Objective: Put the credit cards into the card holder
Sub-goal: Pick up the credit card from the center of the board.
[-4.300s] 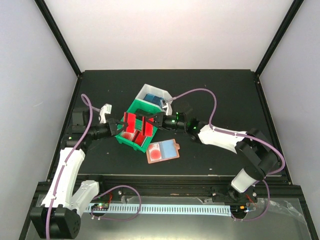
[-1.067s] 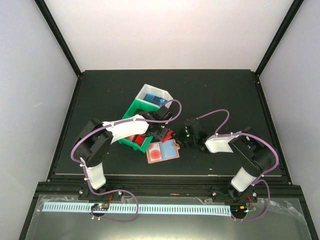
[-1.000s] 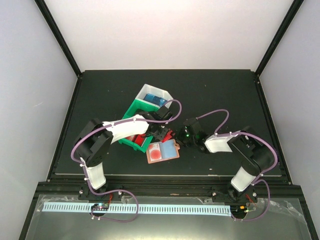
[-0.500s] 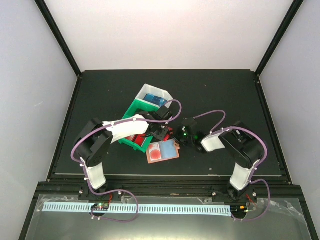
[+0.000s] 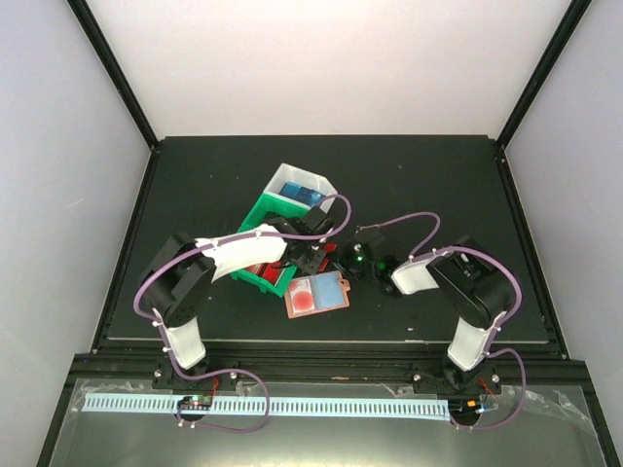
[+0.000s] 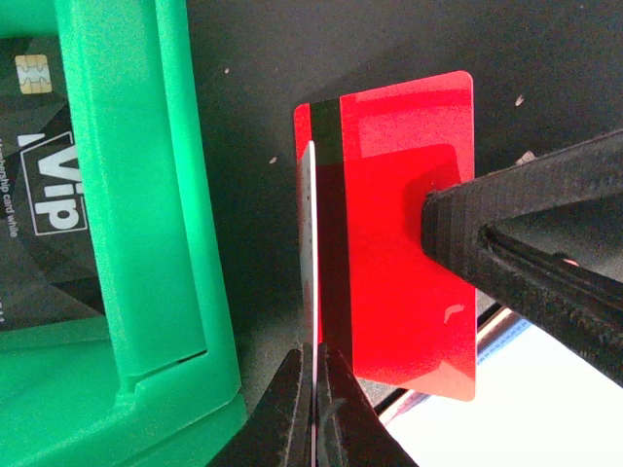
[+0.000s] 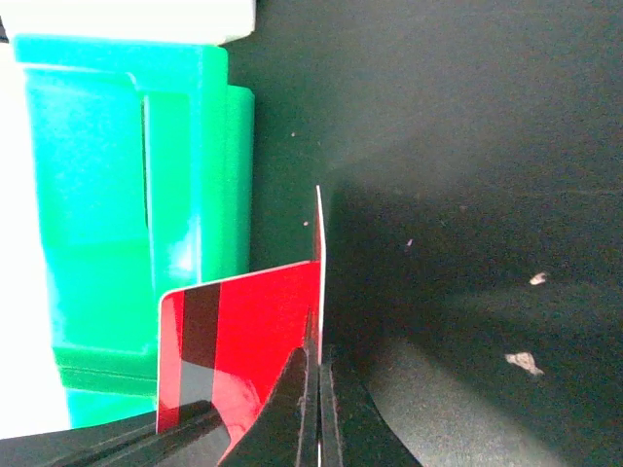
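Note:
Two red credit cards with black stripes meet at a right angle above the mat, beside the green bin. My left gripper (image 6: pixel 315 355) is shut on one, seen edge-on (image 6: pixel 312 243) in the left wrist view and as a red face (image 7: pixel 243 341) in the right wrist view. My right gripper (image 7: pixel 313 345) is shut on the other, edge-on (image 7: pixel 318 253) there and face-on (image 6: pixel 399 282) from the left wrist. Both grippers (image 5: pixel 319 255) (image 5: pixel 337 261) meet just behind the card holder (image 5: pixel 316 294), which lies open and flat with a red-and-white card on it.
The green bin (image 5: pixel 261 243) stands left of the grippers, under the left arm, with something red inside. A black VIP card (image 6: pixel 39 195) lies in it. A white bin (image 5: pixel 297 185) with a blue item stands behind it. The black mat's raised frame runs along the near edge.
My right gripper has moved down beside the left gripper and shut on a red card. The left gripper stayed shut and moved down and right. The card holder has not moved.

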`<state>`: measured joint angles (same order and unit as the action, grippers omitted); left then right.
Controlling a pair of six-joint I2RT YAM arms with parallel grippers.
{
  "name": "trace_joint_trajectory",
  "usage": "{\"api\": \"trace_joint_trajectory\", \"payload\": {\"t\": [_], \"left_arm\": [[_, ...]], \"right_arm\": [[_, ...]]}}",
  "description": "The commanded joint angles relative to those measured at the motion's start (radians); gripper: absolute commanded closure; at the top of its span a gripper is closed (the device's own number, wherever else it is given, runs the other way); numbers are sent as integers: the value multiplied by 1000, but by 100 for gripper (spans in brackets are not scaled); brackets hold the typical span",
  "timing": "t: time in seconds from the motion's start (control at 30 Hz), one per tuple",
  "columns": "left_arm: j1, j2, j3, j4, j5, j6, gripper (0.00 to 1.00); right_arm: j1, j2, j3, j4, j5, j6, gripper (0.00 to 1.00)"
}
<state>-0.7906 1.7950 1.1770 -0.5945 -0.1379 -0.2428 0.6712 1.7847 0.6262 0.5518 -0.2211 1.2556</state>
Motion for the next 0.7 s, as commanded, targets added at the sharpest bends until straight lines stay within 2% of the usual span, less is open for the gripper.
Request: {"api": "trace_joint_trajectory", "payload": {"t": [0.0, 0.2, 0.43, 0.67], "left_arm": [[4, -87, -6, -24, 25, -22, 98], [1, -224, -20, -26, 7, -79, 98], [1, -412, -110, 1, 21, -155, 99], [4, -566, -206, 4, 63, -218, 98]], "right_arm": [[-11, -68, -34, 11, 36, -23, 99], [-42, -209, -105, -50, -19, -90, 99], [-52, -381, -179, -165, -96, -182, 99], [-34, -418, -155, -212, -228, -248, 99]]}}
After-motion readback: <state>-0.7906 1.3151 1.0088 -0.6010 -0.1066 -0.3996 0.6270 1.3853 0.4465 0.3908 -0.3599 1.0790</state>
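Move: Each hand already grips a red card, the two nearly touching. The card holder lies open about 8 cm back and 1 cm to the right of the left hand, some 5 cm below it. From the right hand the holder is roughly 8 cm back, 5 cm left and 4 cm lower, and the green tray's middle is about 6 cm ahead and 12 cm left. Still pinching a red card each, the hands part: left up about 11 cm, right up, back and rightward. ##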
